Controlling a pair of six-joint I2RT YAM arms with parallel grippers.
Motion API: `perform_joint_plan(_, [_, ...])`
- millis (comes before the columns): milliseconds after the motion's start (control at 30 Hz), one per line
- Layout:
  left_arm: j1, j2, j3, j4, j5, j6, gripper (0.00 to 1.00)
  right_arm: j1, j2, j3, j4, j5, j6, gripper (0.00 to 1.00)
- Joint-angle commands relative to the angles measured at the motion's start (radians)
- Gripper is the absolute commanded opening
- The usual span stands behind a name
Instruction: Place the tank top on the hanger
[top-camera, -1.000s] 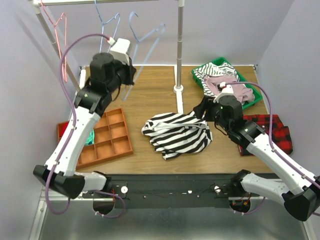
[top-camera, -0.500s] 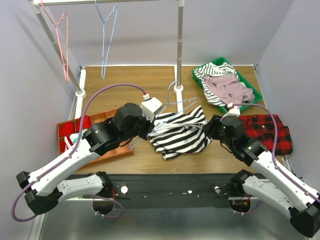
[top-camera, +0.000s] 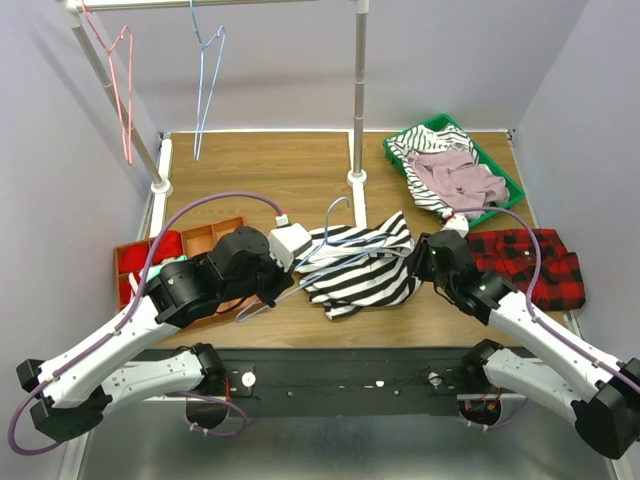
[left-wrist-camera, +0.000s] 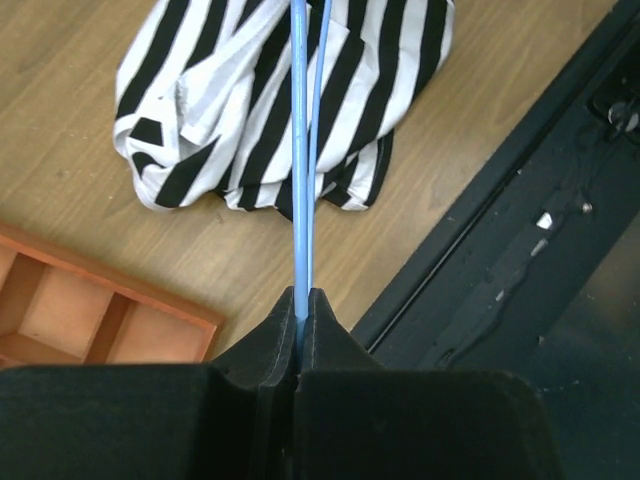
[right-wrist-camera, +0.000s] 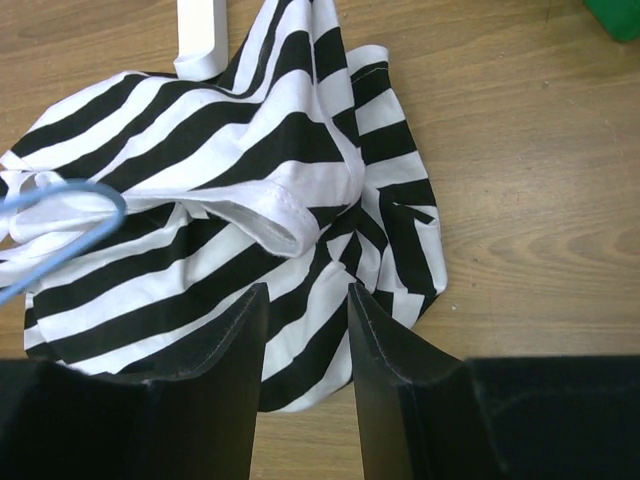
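The black-and-white striped tank top (top-camera: 362, 268) lies crumpled on the wooden table. My left gripper (top-camera: 284, 272) is shut on the light-blue wire hanger (top-camera: 335, 240), which is held slanted above the top's left part with its hook toward the rack post. In the left wrist view the hanger (left-wrist-camera: 300, 150) runs from the left gripper (left-wrist-camera: 303, 300) out over the tank top (left-wrist-camera: 250, 100). My right gripper (top-camera: 421, 258) is at the top's right edge. In the right wrist view the right gripper (right-wrist-camera: 305, 292) is open, its fingers straddling the tank top (right-wrist-camera: 230, 170). The hanger's shoulder end shows at left.
A green tray (top-camera: 505, 180) with a pale pink garment (top-camera: 455, 175) stands at the back right. A red-and-black plaid cloth (top-camera: 530, 265) lies right. An orange compartment tray (top-camera: 205, 237) lies left. The rack post (top-camera: 358, 100) stands mid-table. A second blue hanger (top-camera: 205, 80) and a pink-red hanger (top-camera: 122, 80) hang on the rail.
My left arm came down from the rail with the blue hanger and holds it above the tank top. The right gripper moved nearer along the top's right edge, and its jaws narrowed.
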Motion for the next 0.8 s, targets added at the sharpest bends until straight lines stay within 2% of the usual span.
perform_joint_plan(0, [-0.017, 0.017, -0.011, -0.023, 0.095, 0.021, 0.00, 0.001, 0.041, 0.021, 0.098, 0.047, -0.011, 0.46])
perform_joint_plan(400, [-0.028, 0.096, 0.029, 0.022, 0.062, 0.065, 0.00, 0.001, 0.205, 0.080, 0.170, 0.147, -0.034, 0.45])
perform_joint_plan(433, [-0.028, 0.102, 0.034, 0.025, 0.054, 0.068, 0.00, 0.002, 0.213, 0.082, 0.173, 0.147, -0.038, 0.40])
perform_joint_plan(467, [-0.028, 0.118, 0.046, 0.028, 0.045, 0.072, 0.00, 0.001, 0.217, 0.086, 0.173, 0.151, -0.038, 0.29])
perform_joint_plan(567, [-0.028, 0.139, 0.065, 0.040, 0.022, 0.087, 0.00, 0.001, 0.240, 0.099, 0.169, 0.155, -0.040, 0.08])
perform_joint_plan(667, [-0.028, 0.155, 0.081, 0.054, -0.007, 0.099, 0.00, 0.001, 0.263, 0.106, 0.155, 0.158, -0.041, 0.01])
perform_joint_plan(767, [-0.028, 0.165, 0.095, 0.062, -0.018, 0.108, 0.00, 0.001, 0.276, 0.110, 0.138, 0.161, -0.041, 0.01])
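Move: The right hand's target, the tank top's white-trimmed edge, is about 4 cm ahead, 1 cm left and 1 cm below; the blue hanger's free end is roughly 5 cm left, 2 ahead and 4 above. The white rack foot's near end is some 12 cm left, 9 ahead and slightly below. From the left hand, already holding the hanger, that tank top edge lies about 21 cm right, 13 ahead and 13 below. The right fingers, half open at first, close and pinch the white-trimmed edge of the tank top after the hand slides forward about 4 cm over the cloth, sinking about 1 cm. Keeping its grip on the blue hanger, the left hand shifts nearly 3 cm right, first drawing slightly back and dipping some 2 cm, then easing forward and up, bringing the free end towards the garment's opening. ##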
